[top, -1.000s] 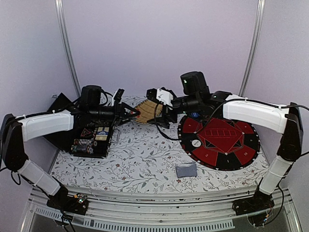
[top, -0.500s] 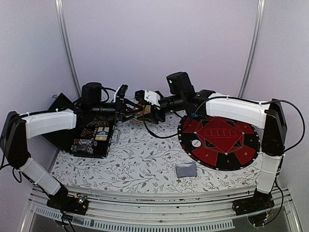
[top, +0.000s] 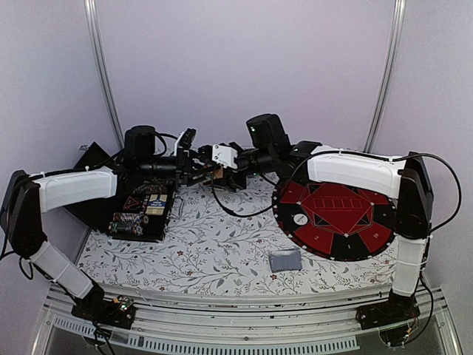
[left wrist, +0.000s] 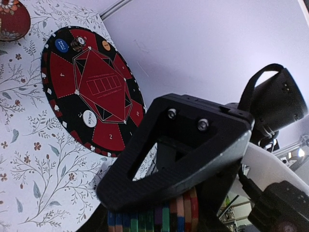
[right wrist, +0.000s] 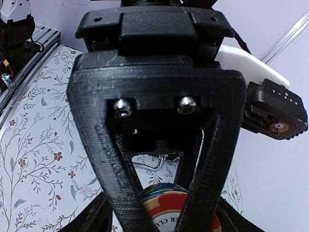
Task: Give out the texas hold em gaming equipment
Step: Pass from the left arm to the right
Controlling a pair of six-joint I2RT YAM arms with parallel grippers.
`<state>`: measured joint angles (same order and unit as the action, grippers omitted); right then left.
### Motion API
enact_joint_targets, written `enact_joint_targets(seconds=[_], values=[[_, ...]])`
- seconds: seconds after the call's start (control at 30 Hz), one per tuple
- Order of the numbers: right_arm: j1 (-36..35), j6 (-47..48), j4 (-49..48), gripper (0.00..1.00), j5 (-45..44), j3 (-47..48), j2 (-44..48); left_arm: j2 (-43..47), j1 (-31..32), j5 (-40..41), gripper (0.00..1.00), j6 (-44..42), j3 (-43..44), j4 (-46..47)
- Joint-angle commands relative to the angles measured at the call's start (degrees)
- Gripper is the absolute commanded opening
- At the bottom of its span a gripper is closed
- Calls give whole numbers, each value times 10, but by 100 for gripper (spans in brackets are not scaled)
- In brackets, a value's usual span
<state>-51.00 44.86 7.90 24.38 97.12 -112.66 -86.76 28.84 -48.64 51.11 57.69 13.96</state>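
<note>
My left gripper (top: 196, 168) is shut on a row of mixed-colour poker chips (left wrist: 164, 216) and holds it in the air at the back centre. My right gripper (top: 222, 167) meets it from the right. In the right wrist view a red-faced chip (right wrist: 166, 210) at the end of the row shows between my spread fingers (right wrist: 123, 183), partly behind one of them. The white round button (top: 301, 220) lies on the round red-and-black mat (top: 336, 214). The grey-blue card deck (top: 284, 260) lies on the cloth near the front.
A black chip case (top: 140, 213) stands open at the left. A blue chip (left wrist: 61, 45) and an orange chip (left wrist: 105, 46) lie on the mat's far rim. The red lacquer dish (left wrist: 12, 19) sits beyond the mat. The bamboo tray is hidden behind the grippers.
My right gripper has moved left from the mat's edge up to the left gripper. It now covers the bamboo tray. The left gripper has stayed in place with the chips.
</note>
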Motion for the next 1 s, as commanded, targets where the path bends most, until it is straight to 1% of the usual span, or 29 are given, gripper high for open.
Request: enact_joint_targets(seconds=[0.0,0.17,0.3,0.33,0.43,0.47,0.53,0.6,0.7,0.77,0.83,0.97], values=[[-7,9,-26,67,-24,9,-14,1,5,-12,0,4,4,34],[-8,22,-32,62,-39,2,-13,-2,5,-15,0,6,3,37],[-9,27,-30,54,-40,1,-11,-4,4,-16,0,6,1,39],[-9,27,-28,55,-44,1,-11,-5,4,-17,0,8,1,42],[-8,37,-19,63,-53,1,-14,-3,4,-16,0,6,1,42],[-9,43,-18,64,-53,1,-14,-3,4,-16,0,6,1,42],[-9,49,-15,61,-52,2,-15,-3,4,-17,0,6,1,42],[-9,51,-13,53,-53,3,-16,-3,4,-17,0,6,1,43],[-9,49,-15,33,-56,3,-14,-3,4,-17,0,4,1,43],[-9,49,-15,26,-57,3,-12,-3,4,-17,0,5,1,44],[-8,48,-14,20,-62,2,-10,-4,3,-19,0,6,-1,47],[-8,40,-6,4,-68,3,-5,-8,-1,-24,0,12,-8,61]])
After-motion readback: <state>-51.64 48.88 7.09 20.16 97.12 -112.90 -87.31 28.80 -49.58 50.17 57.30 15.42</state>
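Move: The chip stack is already pinched by its ends in the left hand, its middle about 1 cm to the right of that hand's point. It also sits between the right hand's still-open fingers, about 1 cm ahead of the right hand's point and level with it. Some 24 cm below, from the right hand: the wooden tray 20 cm ahead and 4 cm right, the red plate 27 cm ahead and 14 cm right, the chip case 6 cm ahead and 19 cm left. Forward by barely 1 cm, the right hand settles around the chip stack, rolling about 5 degrees, and its fingers close from roughly two-thirds open to two-fifths, easing open once briefly, until they clasp the chips across their rims. The left hand stays put and keeps its pinch on the stack's ends. ##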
